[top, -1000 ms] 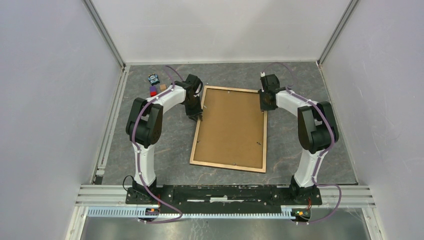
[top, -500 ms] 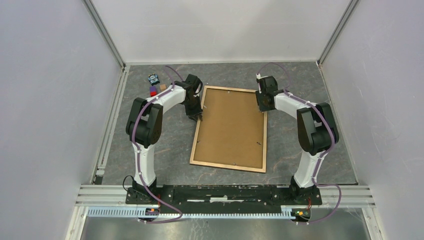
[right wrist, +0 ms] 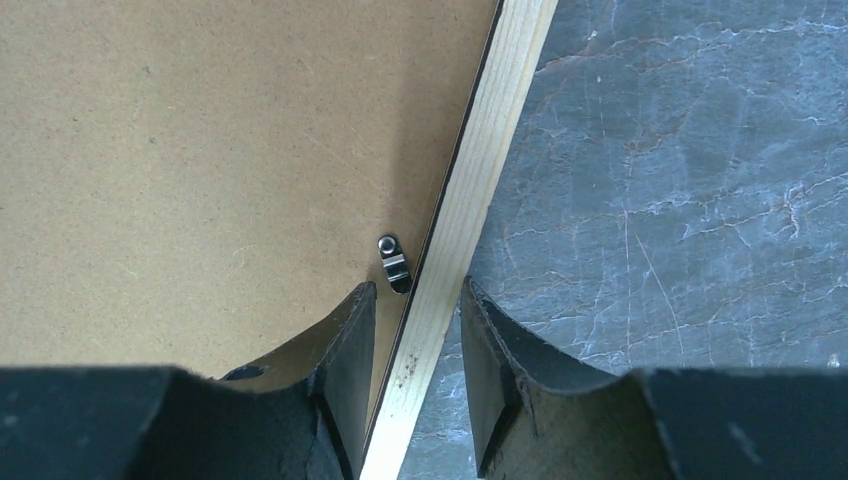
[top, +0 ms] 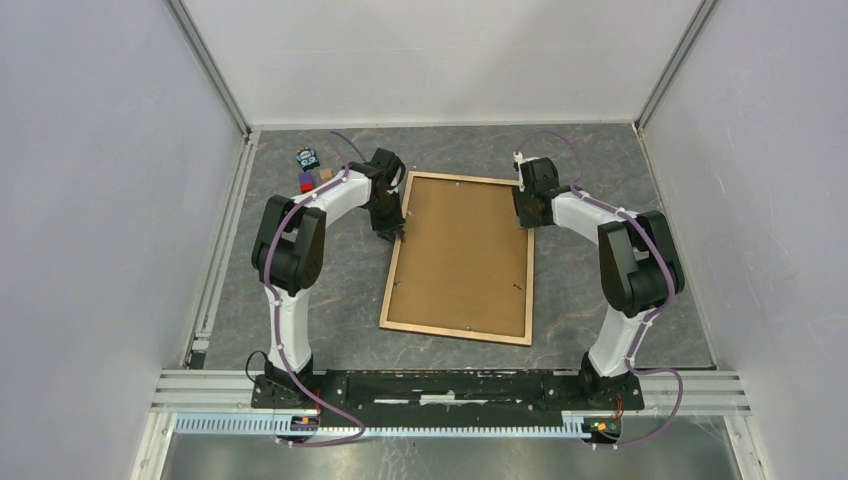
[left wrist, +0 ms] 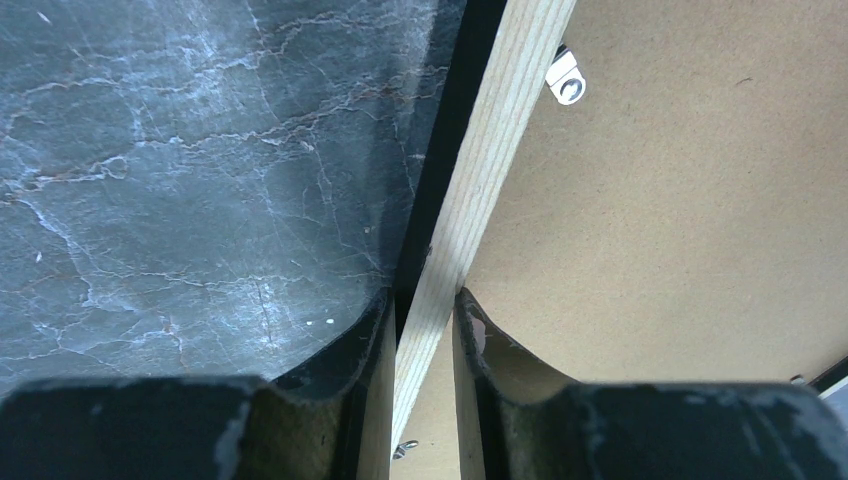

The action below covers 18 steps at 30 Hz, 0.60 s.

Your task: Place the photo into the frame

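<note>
The frame (top: 455, 332) lies back-up on the dark marble table, its light wood rails around a brown backing board (top: 462, 255). My left gripper (top: 395, 232) is shut on the frame's left rail (left wrist: 500, 120); in the left wrist view both fingers (left wrist: 375, 335) press the rail. My right gripper (top: 527, 218) stands open astride the right rail (right wrist: 490, 130), with a gap on each side of the wood. A metal clip (right wrist: 393, 260) sits on the board just ahead of its fingers (right wrist: 352, 330). The photo is out of view.
Small items lie at the back left: a blue object (top: 307, 158), a red and purple block (top: 305, 183) and a tiny brown block (top: 326, 174). White walls close in the table on three sides, with a metal rail (top: 225, 240) along the left edge.
My right gripper has opened off the frame's right rail and its wrist has shifted slightly. The left gripper and the frame have not moved.
</note>
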Tool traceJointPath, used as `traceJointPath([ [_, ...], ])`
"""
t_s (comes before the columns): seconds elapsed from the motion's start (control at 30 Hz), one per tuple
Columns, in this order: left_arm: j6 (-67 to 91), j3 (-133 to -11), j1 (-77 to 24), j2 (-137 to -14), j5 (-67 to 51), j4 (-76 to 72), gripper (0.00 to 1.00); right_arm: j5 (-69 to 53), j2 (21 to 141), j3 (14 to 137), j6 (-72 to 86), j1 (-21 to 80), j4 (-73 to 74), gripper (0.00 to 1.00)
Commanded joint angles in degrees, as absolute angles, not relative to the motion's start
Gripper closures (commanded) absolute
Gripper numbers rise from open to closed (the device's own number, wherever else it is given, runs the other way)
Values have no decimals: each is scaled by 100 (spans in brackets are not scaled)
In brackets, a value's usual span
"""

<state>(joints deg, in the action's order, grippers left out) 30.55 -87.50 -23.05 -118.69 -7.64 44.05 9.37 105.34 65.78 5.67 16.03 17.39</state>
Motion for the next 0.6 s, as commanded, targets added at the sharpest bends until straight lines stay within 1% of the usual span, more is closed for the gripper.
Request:
traceJointPath([
  [0.0,3358,-8851,-2374,-12069,-1095,4205,72,686,10844,6292,545,1575,2265,60],
  [0.1,3349,-8851,-2375,-12070,-1082,4202,72,804,11064,6394,565,1560,2168,62],
  [0.27,3360,-8863,-2374,-12083,-1092,4202,72,922,11079,6286,654,1564,1961,72],
  [0.4,3366,-8860,-2373,-12081,-1126,4206,73,983,11059,6219,616,1564,1791,86],
  [0.43,3364,-8859,-2377,-12076,-1121,4204,73,973,11070,6212,590,1560,1762,88],
  [0.47,3362,-8864,-2373,-12077,-1124,4208,73,941,11094,6241,584,1562,1796,88],
  [0.5,3358,-8860,-2373,-12079,-1105,4205,73,910,11085,6268,587,1562,1855,86],
  [0.57,3352,-8864,-2378,-12077,-1103,4203,73,818,10961,6235,619,1571,1933,77],
])
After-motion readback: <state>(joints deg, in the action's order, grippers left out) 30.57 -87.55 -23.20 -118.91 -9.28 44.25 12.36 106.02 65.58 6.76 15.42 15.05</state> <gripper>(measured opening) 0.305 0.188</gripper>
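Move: The right hand's open fingers straddle the frame's right rail; the spot they will grip is about 1 cm to the hand's right, level fore and aft and 1 cm below. The nearby right-side clip is some 1 cm ahead and 1 cm left, also just below; the frame's far rail has its middle about 10 cm ahead and 15 cm left. From the left hand, already holding the left rail, that grip spot is roughly 29 cm right and 4 cm ahead. The right hand eases about 1 cm to its right while its fingers close from well open to a pinch across the right rail beside the clip, then goes on about 0.5 cm forward with the rail between them, the wrist turning only a few degrees clockwise. The left hand keeps its grip on the left rail, still at first, then shifts about half a centimetre right and back at the end, so the two hands work to turn the frame counter-clockwise. ##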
